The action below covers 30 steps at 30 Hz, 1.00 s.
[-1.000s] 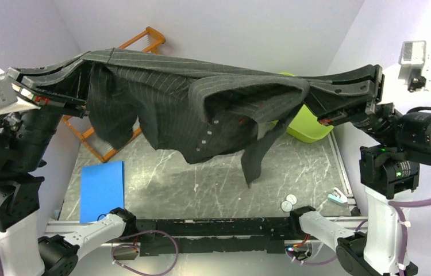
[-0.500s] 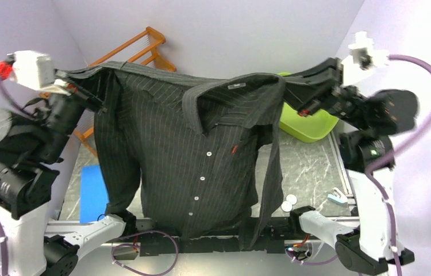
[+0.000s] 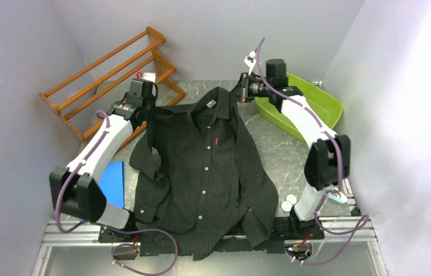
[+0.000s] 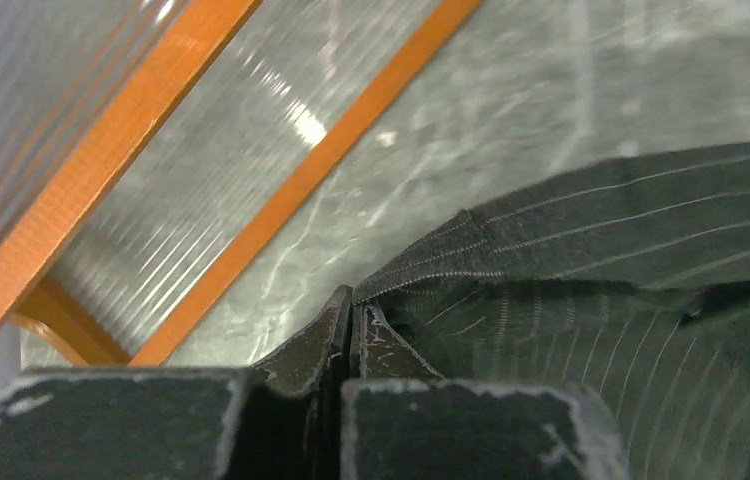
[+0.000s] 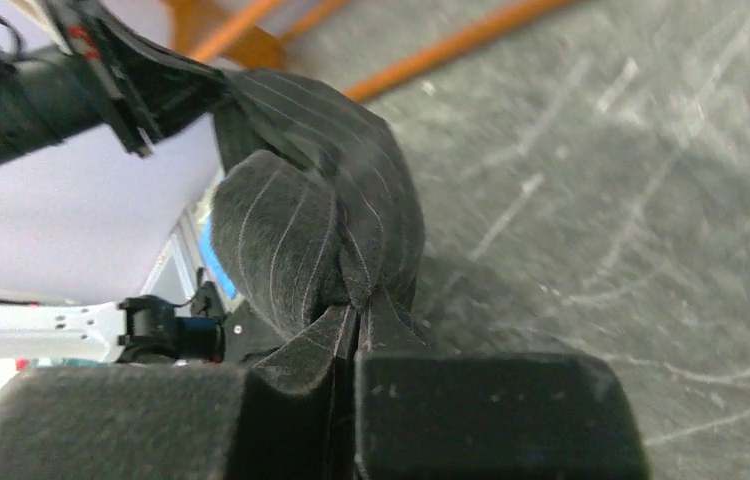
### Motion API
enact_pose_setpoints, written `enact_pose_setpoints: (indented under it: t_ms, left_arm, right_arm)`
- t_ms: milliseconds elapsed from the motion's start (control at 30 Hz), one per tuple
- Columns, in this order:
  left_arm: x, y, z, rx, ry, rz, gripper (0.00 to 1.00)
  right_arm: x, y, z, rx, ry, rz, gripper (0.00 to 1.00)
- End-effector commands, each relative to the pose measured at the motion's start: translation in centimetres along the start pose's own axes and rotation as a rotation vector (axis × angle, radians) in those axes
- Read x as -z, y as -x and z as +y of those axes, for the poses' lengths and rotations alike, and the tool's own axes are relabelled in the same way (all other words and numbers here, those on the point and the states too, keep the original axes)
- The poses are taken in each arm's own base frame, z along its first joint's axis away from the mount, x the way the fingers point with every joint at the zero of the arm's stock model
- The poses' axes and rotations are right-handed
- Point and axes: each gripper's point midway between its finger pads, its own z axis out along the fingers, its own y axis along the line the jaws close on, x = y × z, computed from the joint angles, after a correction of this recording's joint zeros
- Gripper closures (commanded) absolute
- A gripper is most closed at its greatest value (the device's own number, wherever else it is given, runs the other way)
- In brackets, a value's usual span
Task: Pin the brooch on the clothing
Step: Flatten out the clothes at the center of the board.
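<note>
The clothing (image 3: pixel 207 172), a black pinstriped shirt with white buttons and a tiny red chest mark, is held front up over the table, collar toward the far end. My left gripper (image 3: pixel 147 110) is shut on the shirt's left shoulder seam, well above the table. In the left wrist view its tips (image 4: pixel 351 302) pinch the fabric edge (image 4: pixel 601 230). My right gripper (image 3: pixel 241 92) is shut on the other shoulder, and the bunched cloth (image 5: pixel 301 220) rises from its tips (image 5: pixel 359 305). The brooch is out of view.
An orange wooden rack (image 3: pixel 104 75) stands at the far left, close to the left gripper. A green bin (image 3: pixel 316 109) sits at the far right. A blue pad (image 3: pixel 112 181) lies partly under the left arm. Two white discs (image 3: pixel 288 201) and a small pale blue item (image 3: pixel 337 198) lie near the right arm's base.
Both arms have swung from high up, with the shirt hanging between them, down to the far end of the table. The shirt's shoulders are still held up off the table.
</note>
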Motion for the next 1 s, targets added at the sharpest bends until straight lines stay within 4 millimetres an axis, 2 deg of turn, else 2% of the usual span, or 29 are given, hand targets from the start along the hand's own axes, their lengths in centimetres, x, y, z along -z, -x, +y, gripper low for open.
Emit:
enact_pose_setpoints:
  t_ms: [0, 100, 233, 333, 400, 433, 500, 533, 567, 600, 667, 767, 867, 933, 967]
  left_arm:
    - [-2.7, 2.1, 2.0, 0.114, 0.019, -0.05, 0.97]
    - [-5.3, 2.2, 2.0, 0.095, 0.02, -0.017, 0.97]
    - [-8.4, 1.8, 2.5, 0.077, 0.044, 0.045, 0.97]
    - [-9.8, 2.3, 3.5, 0.079, 0.07, 0.053, 0.97]
    - [-10.3, 3.4, 4.4, 0.101, 0.085, 0.035, 0.96]
    - [-10.5, 3.9, 4.8, 0.115, 0.087, 0.032, 0.9]
    - [-10.6, 4.8, 5.2, 0.134, 0.079, 0.031, 0.57]
    - [-10.5, 5.4, 5.0, 0.135, 0.065, 0.027, 0.32]
    - [-10.3, 5.8, 4.9, 0.134, 0.054, 0.027, 0.18]
    - [-9.8, 6.4, 4.8, 0.135, 0.039, 0.019, 0.12]
    - [-8.3, 7.3, 4.0, 0.134, -0.019, -0.006, 0.08]
    - [-5.6, 7.7, 2.5, 0.149, -0.128, -0.052, 0.06]
    - [-2.6, 6.9, 0.7, 0.188, -0.247, -0.078, 0.07]
    - [-1.5, 5.4, -0.4, 0.226, -0.308, -0.05, 0.08]
    - [-1.1, 4.4, -0.8, 0.246, -0.334, -0.027, 0.08]
  right_arm:
    - [-2.2, 0.2, -4.1, 0.002, -0.057, 0.043, 1.0]
    - [-4.3, 0.1, -7.0, -0.054, -0.058, 0.087, 1.0]
    - [-6.8, 1.3, -10.3, -0.107, -0.065, 0.105, 1.0]
    - [-8.2, 2.4, -12.5, -0.148, -0.079, 0.101, 1.0]
    - [-8.7, 3.7, -13.5, -0.155, -0.083, 0.06, 1.0]
    - [-8.7, 4.4, -14.0, -0.153, -0.086, 0.033, 0.99]
    - [-8.0, 5.9, -14.4, -0.129, -0.118, -0.02, 0.79]
    - [-7.4, 6.9, -14.4, -0.108, -0.139, -0.049, 0.64]
    - [-6.7, 7.1, -14.7, -0.107, -0.165, -0.064, 0.47]
    - [-5.9, 7.6, -14.3, -0.094, -0.177, -0.08, 0.39]
    - [-3.9, 7.9, -13.9, -0.07, -0.231, -0.093, 0.29]
    - [-1.0, 6.9, -12.4, -0.031, -0.32, -0.106, 0.2]
    - [2.1, 4.1, -11.3, -0.042, -0.42, -0.108, 0.18]
    - [3.8, 1.2, -10.8, -0.049, -0.485, -0.073, 0.18]
    - [4.5, -1.2, -10.5, -0.064, -0.519, -0.028, 0.19]
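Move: Both hands hold the dark shirt up by its shoulders. Its collar is about 16 cm right of the left hand and 2 ahead, slightly lower. The left shoulder's landing spot on the table is some 10 cm straight ahead and 20 below; the wooden rack stands about 10 ahead, 15 left. From the right hand, its landing spot is roughly 10 cm ahead, 5 left and 25 below; the green tub sits about 7 ahead, 23 right. Still pinching the shirt's shoulders, both hands carry them forward and down towards the table, the right about 15 cm out and 10 down, the left about 11 out and 5 down, drifting left. Only then do the fingers open wide and let go; both hands draw back and rise, the right also swinging right and turning some 20 degrees clockwise. ##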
